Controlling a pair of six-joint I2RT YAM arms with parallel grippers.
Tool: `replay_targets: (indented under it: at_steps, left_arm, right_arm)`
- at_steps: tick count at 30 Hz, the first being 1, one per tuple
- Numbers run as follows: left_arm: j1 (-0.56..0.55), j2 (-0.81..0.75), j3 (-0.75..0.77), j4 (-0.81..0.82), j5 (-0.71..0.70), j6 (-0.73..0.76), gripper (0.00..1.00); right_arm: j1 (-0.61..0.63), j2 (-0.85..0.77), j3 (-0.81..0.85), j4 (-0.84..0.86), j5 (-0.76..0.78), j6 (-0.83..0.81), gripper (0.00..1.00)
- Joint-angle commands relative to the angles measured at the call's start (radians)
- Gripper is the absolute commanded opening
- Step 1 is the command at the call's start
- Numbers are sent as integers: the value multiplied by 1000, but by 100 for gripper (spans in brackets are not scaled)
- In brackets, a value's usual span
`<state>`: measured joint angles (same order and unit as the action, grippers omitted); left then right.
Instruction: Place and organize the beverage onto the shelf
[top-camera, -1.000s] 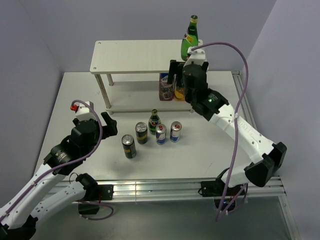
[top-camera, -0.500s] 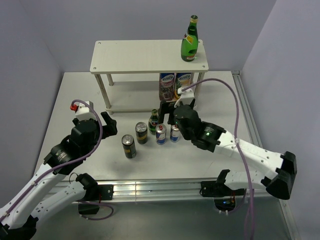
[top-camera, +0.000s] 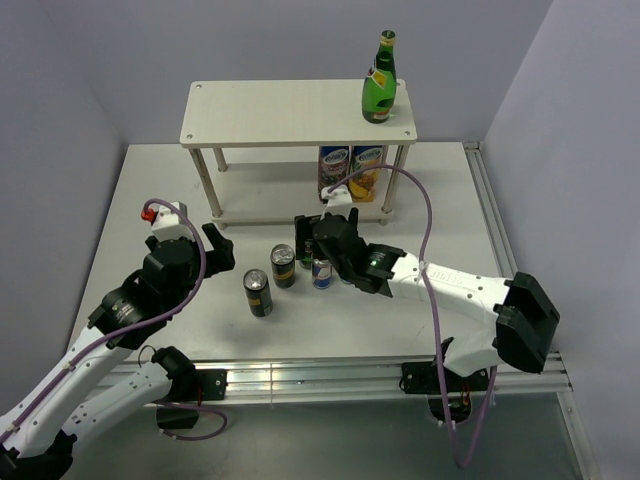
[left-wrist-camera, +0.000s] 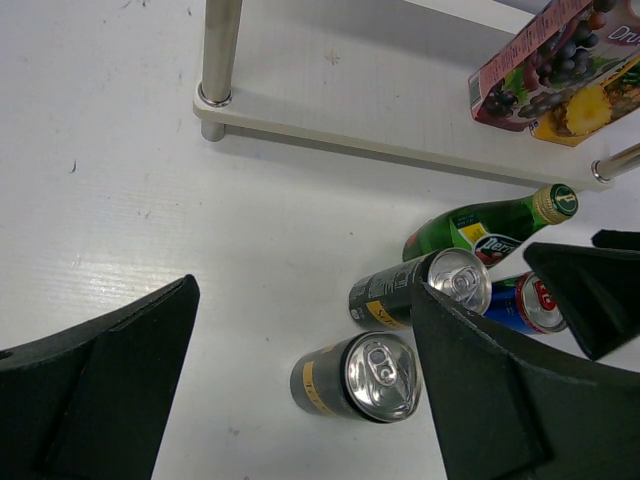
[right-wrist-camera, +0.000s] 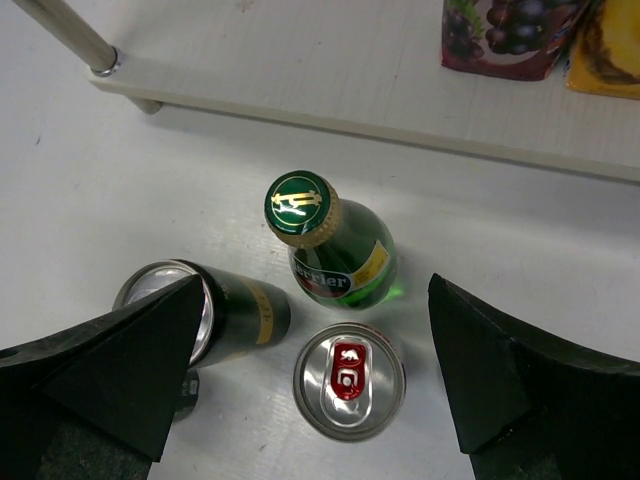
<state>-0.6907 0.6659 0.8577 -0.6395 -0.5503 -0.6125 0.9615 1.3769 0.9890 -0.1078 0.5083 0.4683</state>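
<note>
The shelf (top-camera: 290, 112) stands at the back, with one green bottle (top-camera: 378, 85) upright on the right end of its top board. The other drinks stand in a cluster on the table: two dark cans (top-camera: 283, 266) (top-camera: 258, 292), a blue-and-silver can (top-camera: 321, 272) and a second green bottle (right-wrist-camera: 330, 245). The other blue-and-silver can is hidden behind the right arm. My right gripper (top-camera: 310, 245) hangs open over the cluster; in its wrist view the gripper (right-wrist-camera: 315, 290) straddles the bottle and a can top (right-wrist-camera: 349, 380). My left gripper (top-camera: 218, 250) is open and empty, left of the cans (left-wrist-camera: 365, 377).
Two juice cartons (top-camera: 335, 165) (top-camera: 368, 165) stand on the right part of the shelf's lower board (left-wrist-camera: 380, 140). A shelf leg (left-wrist-camera: 220, 50) stands on that board's front left corner. Grey walls close in the table on the left, back and right.
My right gripper has come down from beside the bottle on the shelf top and moved left over the cluster on the table. The left arm has not moved.
</note>
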Motion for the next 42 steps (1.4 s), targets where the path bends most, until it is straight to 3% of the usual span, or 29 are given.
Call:
replay_targets:
  at_steps: [1,11,22,26,31,33,34,35,42]
  left_arm:
    - [2,1,3,31,0,19,94]
    - [2,-3,1,35,12,23,94]
    - [2,0,1,38,21,28,94]
    - [2,0,0,40,26,28,94]
    - [3,-2,-2,41,32,30,94]
    - [2,-3,-2,41,33,30,94]
    - [3,0,-2,41,33,30,94]
    - [3,0,-2,41,33,30,94]
    - [2,4,0,40,32,28,94]
  right_arm:
    - [-1,39,42,83,13,7,100]
    - [-17,129,-21,324,96,-57,100]
    - [-40,215,-42,427,131,-59,88]
    - [-41,243,-64,457,145,-48,64]
    - [-41,271,-76,482,168,-48,42]
    - [-43,280,-79,488,168,-46,28]
    - [-43,287,-76,488,171,-46,6]
    - [-43,290,-73,484,174,-43,0]
    - [-43,251,-49,447,173,-63,0]
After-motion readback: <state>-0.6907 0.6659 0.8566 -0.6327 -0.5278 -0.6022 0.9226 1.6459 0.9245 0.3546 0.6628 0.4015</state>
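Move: The green bottle on the table stands about 6 cm ahead of the right hand, 1 cm to its left, its middle some 8 cm below. The cans are around 10 cm below the hand and about level with it fore and aft: the nearer blue can 2 cm to the right, the other blue can 10 cm right, the nearer black can 8 cm left. From the left hand the bottle lies about 8 cm ahead, 28 cm right and 15 cm lower. Forward and down in steps, the right hand dips a little, reaches about 6 cm out to the green bottle, then sinks to end some 5 cm lower, tipping its fingers slightly up and turning a little clockwise. The wide-open fingers close to about half on the way down and pinch the bottle's upper part, just below the cap. ##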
